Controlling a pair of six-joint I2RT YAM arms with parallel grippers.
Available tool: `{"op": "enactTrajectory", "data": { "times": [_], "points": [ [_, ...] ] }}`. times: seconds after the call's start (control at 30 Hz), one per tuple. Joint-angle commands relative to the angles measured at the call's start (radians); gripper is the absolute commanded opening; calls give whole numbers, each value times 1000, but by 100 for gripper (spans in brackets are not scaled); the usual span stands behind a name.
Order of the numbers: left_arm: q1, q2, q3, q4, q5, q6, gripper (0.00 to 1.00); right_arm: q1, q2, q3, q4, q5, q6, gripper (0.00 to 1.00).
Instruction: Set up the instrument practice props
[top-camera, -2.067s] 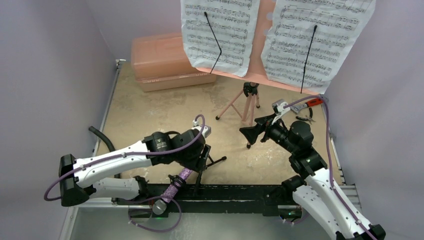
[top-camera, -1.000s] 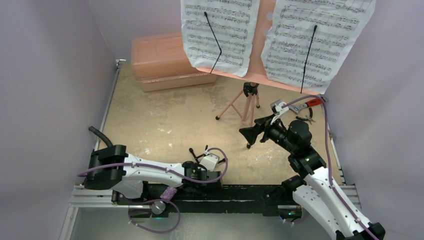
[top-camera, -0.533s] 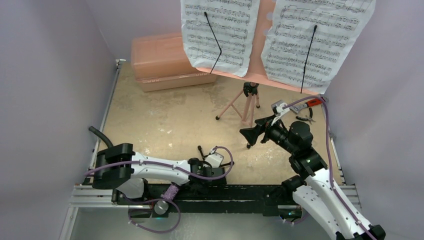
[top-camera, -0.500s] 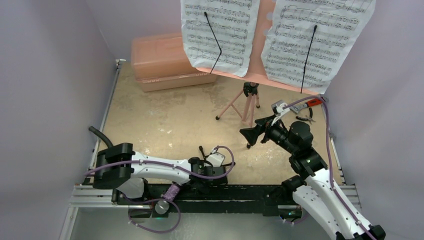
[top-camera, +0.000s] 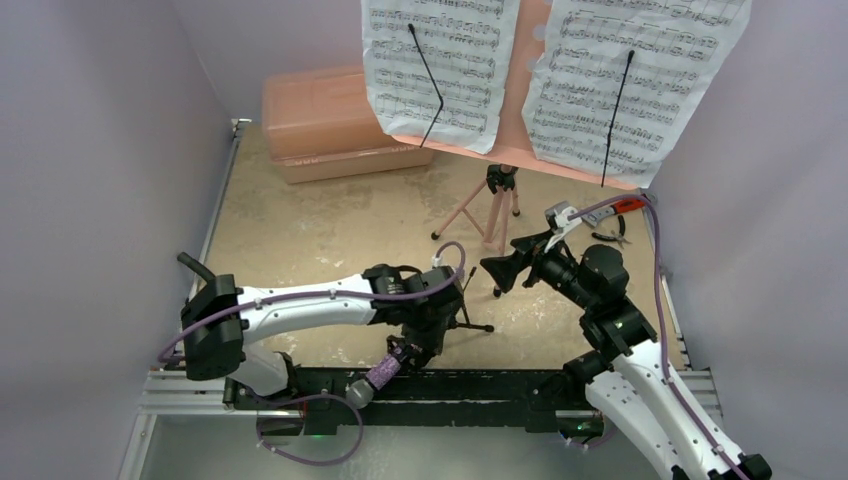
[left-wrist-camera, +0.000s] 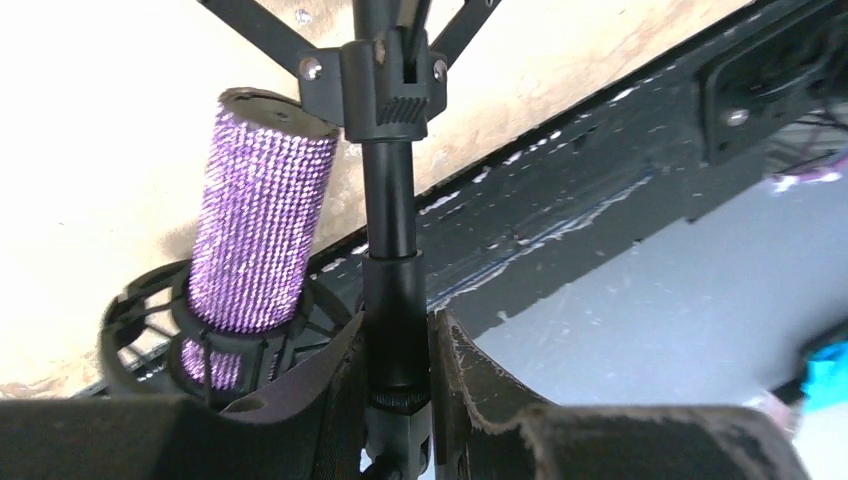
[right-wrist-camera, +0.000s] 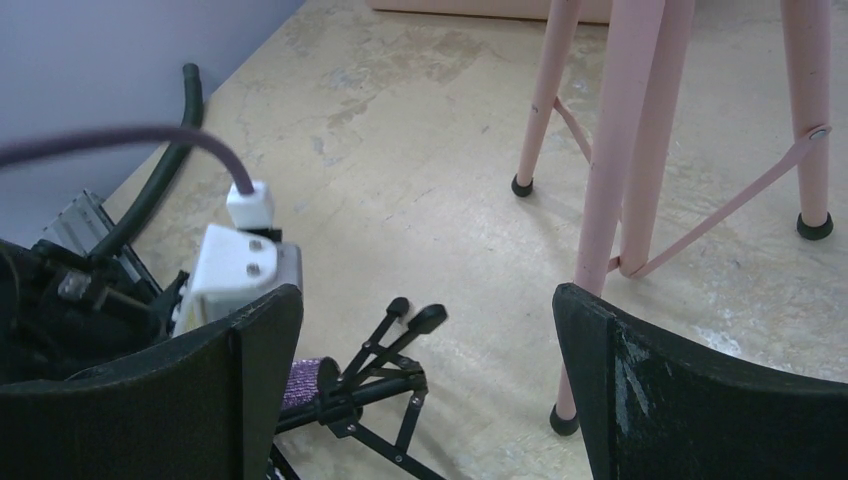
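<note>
My left gripper (left-wrist-camera: 397, 345) is shut on the black pole of the small tripod mic stand (left-wrist-camera: 378, 85), held just above the table's near edge (top-camera: 428, 325). The purple glitter microphone (left-wrist-camera: 262, 230) sits in the stand's clip and hangs down toward the front rail (top-camera: 383, 371). The stand's spread legs (right-wrist-camera: 400, 340) point toward the right arm. My right gripper (top-camera: 503, 268) stands open and empty (right-wrist-camera: 430, 390), beside the pink music stand's tripod legs (right-wrist-camera: 620, 150). The music stand (top-camera: 492, 205) stands upright at the back with two white sheet-music pages (top-camera: 440, 60) clipped on it.
A salmon-pink lidded case (top-camera: 330, 120) lies at the back left. A red-handled tool (top-camera: 625, 205) lies by the right wall. A black hose (top-camera: 197, 272) curls at the left edge. A black rail (top-camera: 480, 385) runs along the table's front.
My left gripper has closed on the mic stand's pole and risen from the front rail, up and to the right, carrying the stand and microphone. The right arm has stayed put.
</note>
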Motion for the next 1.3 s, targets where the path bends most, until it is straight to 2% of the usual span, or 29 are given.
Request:
{"op": "enactTrajectory", "data": {
  "times": [0.0, 0.1, 0.43, 0.7, 1.07, 1.27],
  "points": [
    [77, -103, 42, 78, 168, -37, 0, -1, -12, 23, 22, -12, -8, 98],
    [117, -135, 12, 140, 240, -78, 0, 0, -14, 17, 37, -42, -8, 98],
    [227, -199, -121, 346, 453, -233, 0, -1, -5, -36, 130, -278, -14, 93],
    [284, -206, -87, 383, 539, -351, 0, 0, 19, -71, 223, -445, -22, 86],
    [298, -186, -30, 365, 562, -350, 0, 0, 139, -73, 288, -500, 20, 54],
    [311, -184, 15, 359, 564, -358, 0, 1, 199, -61, 250, -451, 14, 38]
  ]
}}
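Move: The left gripper still holds the mic stand's post; the stand's leg hub sits about 8 cm to its right, 6 cm ahead and 3 cm higher. The purple microphone's middle lies some 5 cm left, 3 cm back and 4 cm below. From the empty, wide-open right gripper, the hub is about 9 cm left, 8 cm back and 15 cm down; the music stand's near foot is roughly level fore and aft, 2 cm right and 26 cm below. The left hand keeps its pinch on the post and lifts the mic stand about 9 cm, also easing forward and right, while tilting its downward fingers out towards the right gripper. The right hand swings left and back some 7 cm towards the leg hub, turning about 25 degrees counter-clockwise, then sinks and edges forward a little as its fingers close from wide open to under half, coming close around the post by the hub; contact there can't be seen. ##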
